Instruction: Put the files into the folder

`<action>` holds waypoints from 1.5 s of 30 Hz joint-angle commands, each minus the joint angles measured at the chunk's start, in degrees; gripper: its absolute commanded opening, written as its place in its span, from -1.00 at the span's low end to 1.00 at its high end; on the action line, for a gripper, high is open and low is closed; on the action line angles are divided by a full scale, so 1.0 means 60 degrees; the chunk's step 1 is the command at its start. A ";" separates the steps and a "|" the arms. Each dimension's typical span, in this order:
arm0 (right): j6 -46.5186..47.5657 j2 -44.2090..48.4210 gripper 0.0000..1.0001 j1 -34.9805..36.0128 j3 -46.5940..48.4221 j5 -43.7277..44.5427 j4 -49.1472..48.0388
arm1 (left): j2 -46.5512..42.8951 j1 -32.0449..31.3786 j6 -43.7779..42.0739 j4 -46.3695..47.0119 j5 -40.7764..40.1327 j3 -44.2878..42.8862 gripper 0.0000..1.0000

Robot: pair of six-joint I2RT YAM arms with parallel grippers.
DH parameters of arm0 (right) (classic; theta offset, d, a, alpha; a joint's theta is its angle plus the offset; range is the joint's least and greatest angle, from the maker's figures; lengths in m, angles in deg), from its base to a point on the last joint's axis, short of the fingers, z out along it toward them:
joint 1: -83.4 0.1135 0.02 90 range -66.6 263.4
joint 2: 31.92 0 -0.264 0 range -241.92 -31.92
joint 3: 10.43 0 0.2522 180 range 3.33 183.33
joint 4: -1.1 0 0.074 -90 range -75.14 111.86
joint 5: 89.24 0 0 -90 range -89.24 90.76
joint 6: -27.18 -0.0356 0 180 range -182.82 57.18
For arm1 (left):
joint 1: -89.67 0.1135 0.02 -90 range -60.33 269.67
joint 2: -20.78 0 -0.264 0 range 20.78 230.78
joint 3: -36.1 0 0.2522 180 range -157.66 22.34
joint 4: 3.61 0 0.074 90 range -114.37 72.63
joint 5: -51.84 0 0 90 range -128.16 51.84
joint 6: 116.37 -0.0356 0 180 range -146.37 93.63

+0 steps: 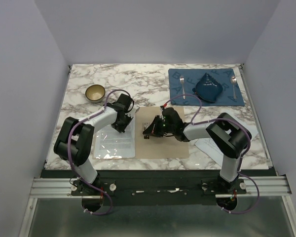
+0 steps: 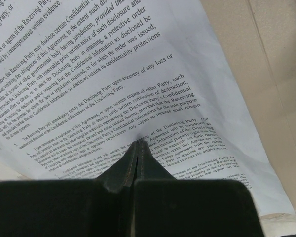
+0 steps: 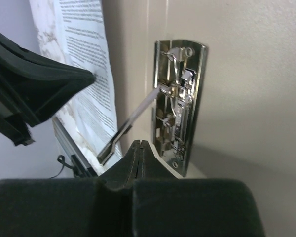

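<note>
The tan folder [image 1: 163,145] lies open and flat at the table's middle. Its metal clip [image 3: 180,108] has the lever [image 3: 130,123] raised. White printed files [image 1: 116,143] lie on the folder's left half. My left gripper [image 2: 139,142] is shut, its tips pressing down on the top sheet [image 2: 113,74]. My right gripper [image 3: 140,143] is shut and empty, its tips just short of the clip's near end, beside the lever. The left gripper [image 3: 44,84] shows in the right wrist view, touching the paper [image 3: 86,54].
A blue placemat [image 1: 185,96] with a fork, a spoon and a folded blue cloth [image 1: 208,87] lies at the back right. A small bowl [image 1: 94,93] stands at the back left. Another white sheet [image 1: 207,146] lies under the right arm.
</note>
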 commanded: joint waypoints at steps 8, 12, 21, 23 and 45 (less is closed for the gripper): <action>-0.0475 -0.0415 -0.99 -0.0128 0.0541 0.0642 -0.0431 | -0.0005 0.0021 -0.0541 0.0296 -0.0297 0.0605 -1.00; -0.0460 -0.0473 -0.99 -0.0245 0.0717 0.0745 -0.0255 | -0.0049 0.0021 -0.0644 0.0296 -0.0253 0.0620 -1.00; -0.0167 -0.0707 -0.99 -0.0714 0.1200 0.0744 0.0213 | -0.0166 0.0021 -0.0820 0.0253 -0.0326 0.0694 -1.00; -0.0094 -0.0795 -0.99 -0.0802 0.1361 0.0715 0.0315 | -0.0196 0.0021 -0.0864 0.0253 -0.0326 0.0708 -1.00; 0.0467 0.2355 0.40 -0.2119 0.3061 0.7116 1.3231 | -0.0752 0.0108 -0.0879 0.0048 -0.0136 0.0562 -1.00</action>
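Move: The folder clip's raised lever is right at the right hand's closed fingertips, its middle about 1 cm ahead and 1 cm to the left, at much the same height. The clip's plate is centred some 3 cm ahead, directly in line and 3 cm lower. The paper's middle lies roughly 15 cm to the left, 2 cm back and 3 cm down. From the left hand, the lever is about 12 cm to the right, 2 cm back and 3 cm up. Forward with fingers shut, the right hand travels about 7 cm along the clip, rising barely 1 cm and pushing the lever over towards the clip's far end. It then opens its fingers wide and swings off to the right some 14 cm and up 6 cm, rolling its left side up about 30 degrees. The left fingertips keep pressing on the paper. ##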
